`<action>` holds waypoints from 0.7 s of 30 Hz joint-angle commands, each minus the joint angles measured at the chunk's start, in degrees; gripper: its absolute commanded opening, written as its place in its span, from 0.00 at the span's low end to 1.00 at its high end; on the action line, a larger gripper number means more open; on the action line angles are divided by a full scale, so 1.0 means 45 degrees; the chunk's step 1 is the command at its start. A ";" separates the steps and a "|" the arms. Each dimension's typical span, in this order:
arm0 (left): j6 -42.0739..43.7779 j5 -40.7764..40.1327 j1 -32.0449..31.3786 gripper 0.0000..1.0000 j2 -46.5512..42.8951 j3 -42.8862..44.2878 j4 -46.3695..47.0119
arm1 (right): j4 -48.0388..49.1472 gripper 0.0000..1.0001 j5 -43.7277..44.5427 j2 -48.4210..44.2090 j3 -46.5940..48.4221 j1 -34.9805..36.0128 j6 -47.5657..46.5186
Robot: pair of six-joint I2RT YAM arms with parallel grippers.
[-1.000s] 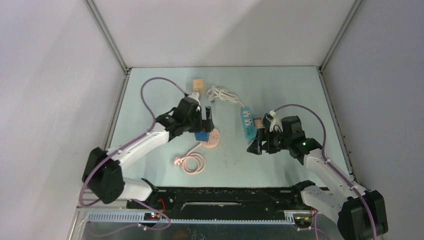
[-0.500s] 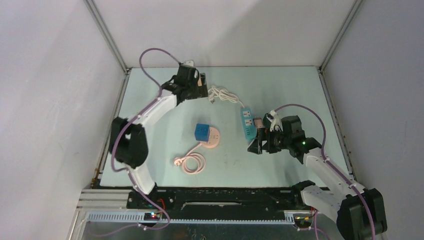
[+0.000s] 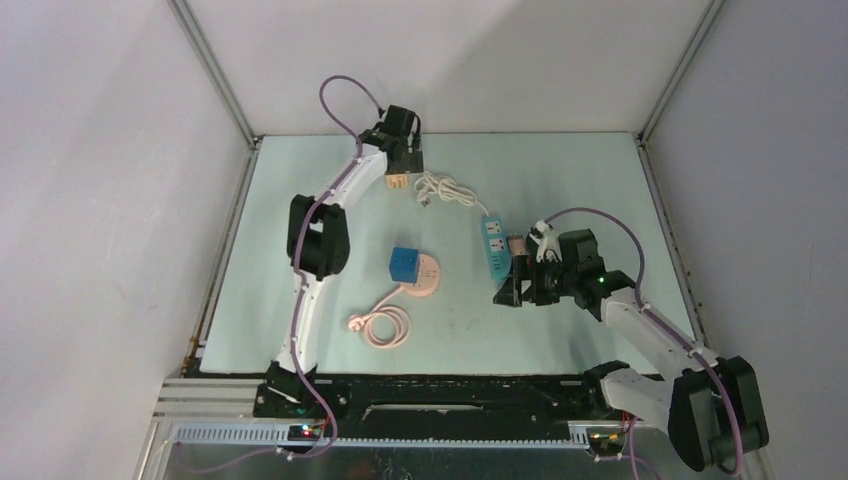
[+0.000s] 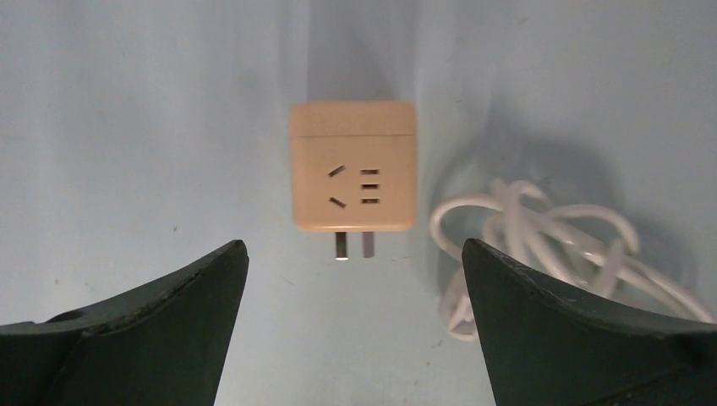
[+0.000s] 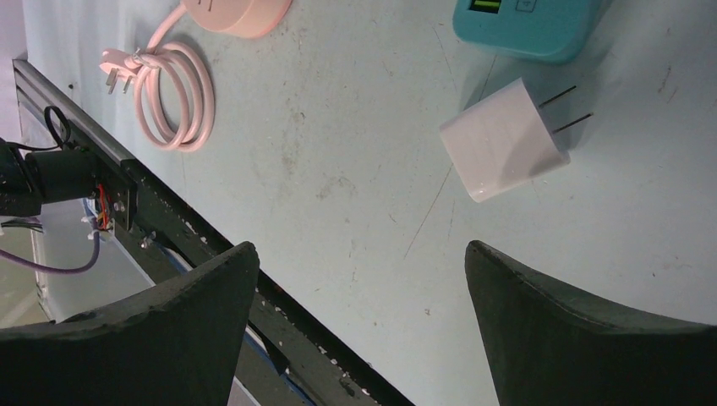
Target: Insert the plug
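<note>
A beige cube plug point(image 4: 353, 167) lies flat at the back of the table, its two prongs point(image 4: 353, 244) pointing toward my left gripper point(image 4: 353, 260). That gripper is open, hovers just short of the prongs and holds nothing. From above, the left gripper point(image 3: 405, 160) is beside the beige plug point(image 3: 397, 181). A white two-prong plug point(image 5: 505, 139) lies next to the teal power strip point(image 5: 524, 25). My right gripper point(image 5: 361, 247) is open and empty, a little short of the white plug. A blue cube point(image 3: 403, 264) sits on a round pink socket point(image 3: 427, 278).
A coiled white cable point(image 4: 541, 241) lies just right of the beige plug, and runs to the teal power strip point(image 3: 492, 243). The pink socket's cord lies coiled point(image 3: 385, 326) near the front. The black front rail point(image 5: 169, 220) is well in front of the right gripper.
My left arm has swung from over the blue cube and pink socket out to the back of the table, above the beige plug. The right arm has stayed put.
</note>
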 commanded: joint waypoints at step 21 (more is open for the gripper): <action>-0.0759 0.2743 0.0901 0.66 0.1946 0.1922 0.0587 | 0.0975 0.94 -0.0942 0.1496 0.0914 -0.0408 -0.0503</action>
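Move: The tan plug adapter lies about 4 cm ahead of the left hand and 6 cm below it, level sideways, prongs towards the robot. The white cord bundle is centred some 12 cm right of that hand, level fore-and-aft and 7 cm down; the blue cube sits roughly 25 cm back, 2 cm right and 5 cm below. From the idle right hand the adapter is about 34 cm ahead, 29 cm left and 6 cm lower. The tan adapter ends up between the left hand's fingertips: the hand sinks about 5.5 cm and eases forward some 3 cm, swaying slightly left before coming back right over the adapter. It rolls about 10 degrees, left side dipping, while the wide-open fingers start to close, and their pads come up against the adapter's two sides. ##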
